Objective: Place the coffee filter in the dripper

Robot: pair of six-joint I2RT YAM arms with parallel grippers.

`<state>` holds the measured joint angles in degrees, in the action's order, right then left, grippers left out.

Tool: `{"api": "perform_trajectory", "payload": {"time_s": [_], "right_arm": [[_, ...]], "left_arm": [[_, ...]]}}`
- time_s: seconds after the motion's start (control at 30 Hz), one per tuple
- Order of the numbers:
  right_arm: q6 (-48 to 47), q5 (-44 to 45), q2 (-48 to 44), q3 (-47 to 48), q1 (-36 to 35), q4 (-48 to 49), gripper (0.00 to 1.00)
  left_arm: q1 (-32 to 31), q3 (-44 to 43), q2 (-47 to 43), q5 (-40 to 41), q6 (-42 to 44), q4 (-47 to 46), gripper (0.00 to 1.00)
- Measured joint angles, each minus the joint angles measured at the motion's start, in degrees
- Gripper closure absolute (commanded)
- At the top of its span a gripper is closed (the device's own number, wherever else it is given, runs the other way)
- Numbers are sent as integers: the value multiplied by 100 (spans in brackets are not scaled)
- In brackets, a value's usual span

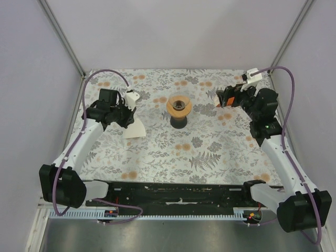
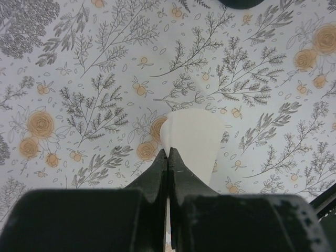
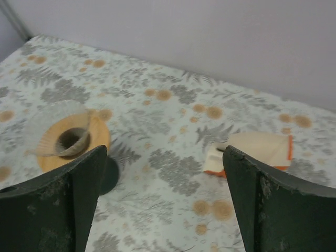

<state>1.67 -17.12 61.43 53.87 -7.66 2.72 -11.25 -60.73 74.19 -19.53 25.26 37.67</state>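
Note:
My left gripper (image 1: 129, 116) is shut on the coffee filter (image 1: 134, 129), a white paper fan that hangs from its tips left of centre. The left wrist view shows the filter (image 2: 195, 137) sticking out beyond the closed black tips of that gripper (image 2: 169, 153), above the flowered cloth. The orange-brown dripper (image 1: 179, 106) sits mid-table on a dark cup, to the right of the filter and apart from it. My right gripper (image 1: 223, 98) hovers right of the dripper. Seen from the right wrist, this gripper (image 3: 164, 153) stands open and empty, with the dripper (image 3: 97, 137) at its left.
An orange-and-white box (image 3: 253, 153) lies on the cloth at the back right, close to my right gripper. The dark cup (image 1: 179, 122) holds the dripper up. Grey walls close the table (image 1: 173, 152) at the back and sides.

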Motion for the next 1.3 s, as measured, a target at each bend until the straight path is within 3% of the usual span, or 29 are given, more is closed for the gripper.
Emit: {"api": "perform_trajectory", "payload": {"time_s": [0.17, 0.37, 0.6, 0.9, 1.3], "right_arm": [[-942, 638, -291, -1003, 127, 1185, 2], [-1810, -455, -146, -1263, 1078, 1469, 2], [-2249, -811, 369, -988, 1812, 1561, 2], [-1908, -2074, 1471, -278, 1838, 1458, 2], [-1626, -2022, 1635, -234, 1832, 1266, 2]], "left_arm": [[-9, -573, -103, -92, 13, 372, 98], [-9, -1248, -42, -4, 15, 857, 98], [-9, -1893, -42, 273, 42, 1307, 98], [-9, -2203, -44, 660, 66, 1683, 98], [-9, -2170, -162, 796, 127, 1799, 98]]}}
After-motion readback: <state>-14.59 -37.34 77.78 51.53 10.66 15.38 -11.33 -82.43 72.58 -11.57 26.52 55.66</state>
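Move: The clear dripper, in its wooden ring on the dark stand, lies about 21 cm to the right of the left hand, some 10 cm farther out and about level with these fingers, which already pinch the paper filter. From the empty right hand the same dripper is roughly 23 cm to the left, 3 cm ahead and 17 cm lower; the open orange filter box lies about 15 cm ahead of this hand, 1 cm to its right and 28 cm below. The left hand, still pinching the filter in shut fingers, carries it almost straight up by about 10 cm, then eases a little to its left and slows nearly to a stop, tipping slightly upward, so that the filter hangs higher and a bit farther from the dripper. Meanwhile the empty right hand, fingers kept wide open, backs away from the dripper to its right, swinging out some 11 cm before coming back about 3 cm, while it also sinks and reaches forward, drawing nearer the filter box, and settles with its left side dipped a little. ##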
